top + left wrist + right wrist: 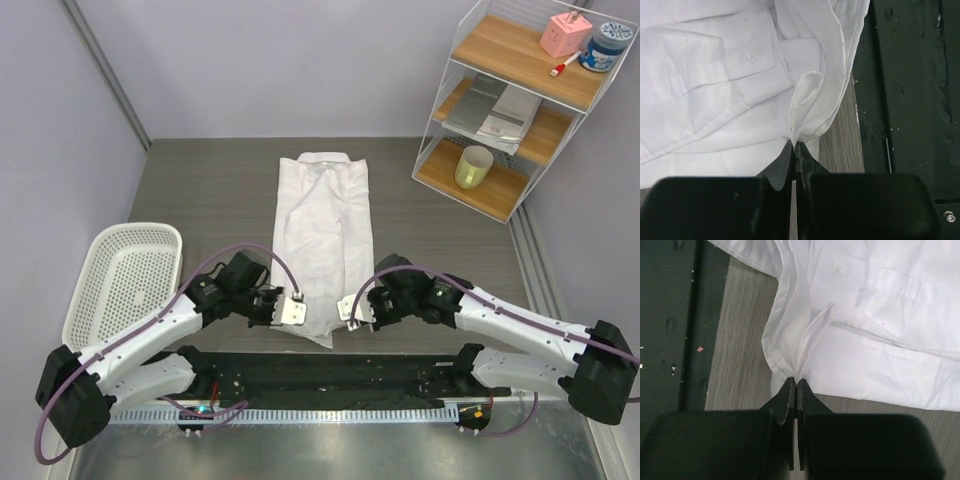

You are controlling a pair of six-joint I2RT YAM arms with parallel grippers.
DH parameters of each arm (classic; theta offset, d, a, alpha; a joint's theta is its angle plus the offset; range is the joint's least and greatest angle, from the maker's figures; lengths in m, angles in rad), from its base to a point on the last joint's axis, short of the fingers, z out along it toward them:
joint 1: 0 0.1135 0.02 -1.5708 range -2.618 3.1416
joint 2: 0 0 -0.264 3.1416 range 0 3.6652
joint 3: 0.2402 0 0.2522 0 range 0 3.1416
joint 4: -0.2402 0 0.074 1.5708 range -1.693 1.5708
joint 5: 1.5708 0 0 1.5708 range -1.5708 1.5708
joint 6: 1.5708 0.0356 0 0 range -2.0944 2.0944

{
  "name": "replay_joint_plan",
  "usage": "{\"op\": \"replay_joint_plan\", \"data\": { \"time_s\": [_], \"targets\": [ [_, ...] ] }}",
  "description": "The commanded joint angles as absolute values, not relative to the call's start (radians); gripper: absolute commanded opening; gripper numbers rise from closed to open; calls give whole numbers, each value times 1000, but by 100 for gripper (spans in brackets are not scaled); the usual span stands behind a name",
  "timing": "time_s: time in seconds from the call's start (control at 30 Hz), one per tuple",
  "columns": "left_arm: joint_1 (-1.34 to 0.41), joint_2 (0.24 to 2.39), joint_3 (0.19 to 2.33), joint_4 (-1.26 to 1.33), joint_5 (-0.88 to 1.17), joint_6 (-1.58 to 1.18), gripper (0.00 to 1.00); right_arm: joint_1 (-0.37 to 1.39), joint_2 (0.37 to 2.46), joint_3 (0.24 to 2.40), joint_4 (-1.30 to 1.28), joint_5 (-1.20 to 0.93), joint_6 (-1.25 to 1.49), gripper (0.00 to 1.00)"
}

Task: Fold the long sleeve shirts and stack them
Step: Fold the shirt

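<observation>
One white long sleeve shirt point(322, 225) lies lengthwise on the table, collar at the far end, its sides folded in to a narrow strip. My left gripper point(297, 310) is shut on the shirt's near hem at its left corner; the left wrist view shows the cloth point(805, 105) pinched at the fingertips point(795, 145). On the hem's right corner my right gripper point(346, 309) is shut too, with bunched cloth point(805, 347) caught at its tips point(795, 380). A buttoned cuff point(752, 57) lies flat on the shirt.
A white perforated basket point(125, 280) stands at the table's left edge. A wire-and-wood shelf point(520, 100) at the back right holds a yellow cup point(473, 167), flat booklets point(500, 108), a pink box and a jar. A black mat point(330, 375) lines the near edge.
</observation>
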State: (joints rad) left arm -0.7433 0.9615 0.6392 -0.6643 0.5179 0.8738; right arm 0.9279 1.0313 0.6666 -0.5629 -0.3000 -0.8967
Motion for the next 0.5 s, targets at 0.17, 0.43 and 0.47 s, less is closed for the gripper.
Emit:
{"op": "replay_joint_plan", "data": {
  "time_s": [0.17, 0.43, 0.47],
  "targets": [
    [-589, 1135, 787, -575, 617, 936, 0, 775, 1152, 816, -545, -385, -1055, 1],
    [-420, 1466, 1114, -537, 681, 1055, 0, 513, 1455, 1096, -531, -495, -1224, 2],
    [-405, 1552, 1150, -535, 680, 1064, 0, 496, 1503, 1180, -531, -503, -1232, 1]
  ]
}}
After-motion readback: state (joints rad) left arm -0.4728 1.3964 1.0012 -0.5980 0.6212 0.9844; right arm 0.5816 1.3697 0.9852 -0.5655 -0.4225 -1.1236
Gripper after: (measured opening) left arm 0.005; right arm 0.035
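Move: The collar end of the shirt, towards which the held hem is carried, lies about 31 cm ahead of the left hand, 7 cm to its right and 7 cm lower. From the right hand it is also some 31 cm ahead, 8 cm to the left and 7 cm down. The white basket stands about 34 cm left of the left hand and 4 cm farther out; the yellow mug is roughly 21 cm right of the right hand and 29 cm ahead. Carrying the pinched hem between them, both hands travel forward side by side towards the collar, starting slowly and speeding up to cover about 13 cm, while rising some 3 cm. The fingers stay shut on the cloth, still slanting inward and down; the wrists turn only slightly. ##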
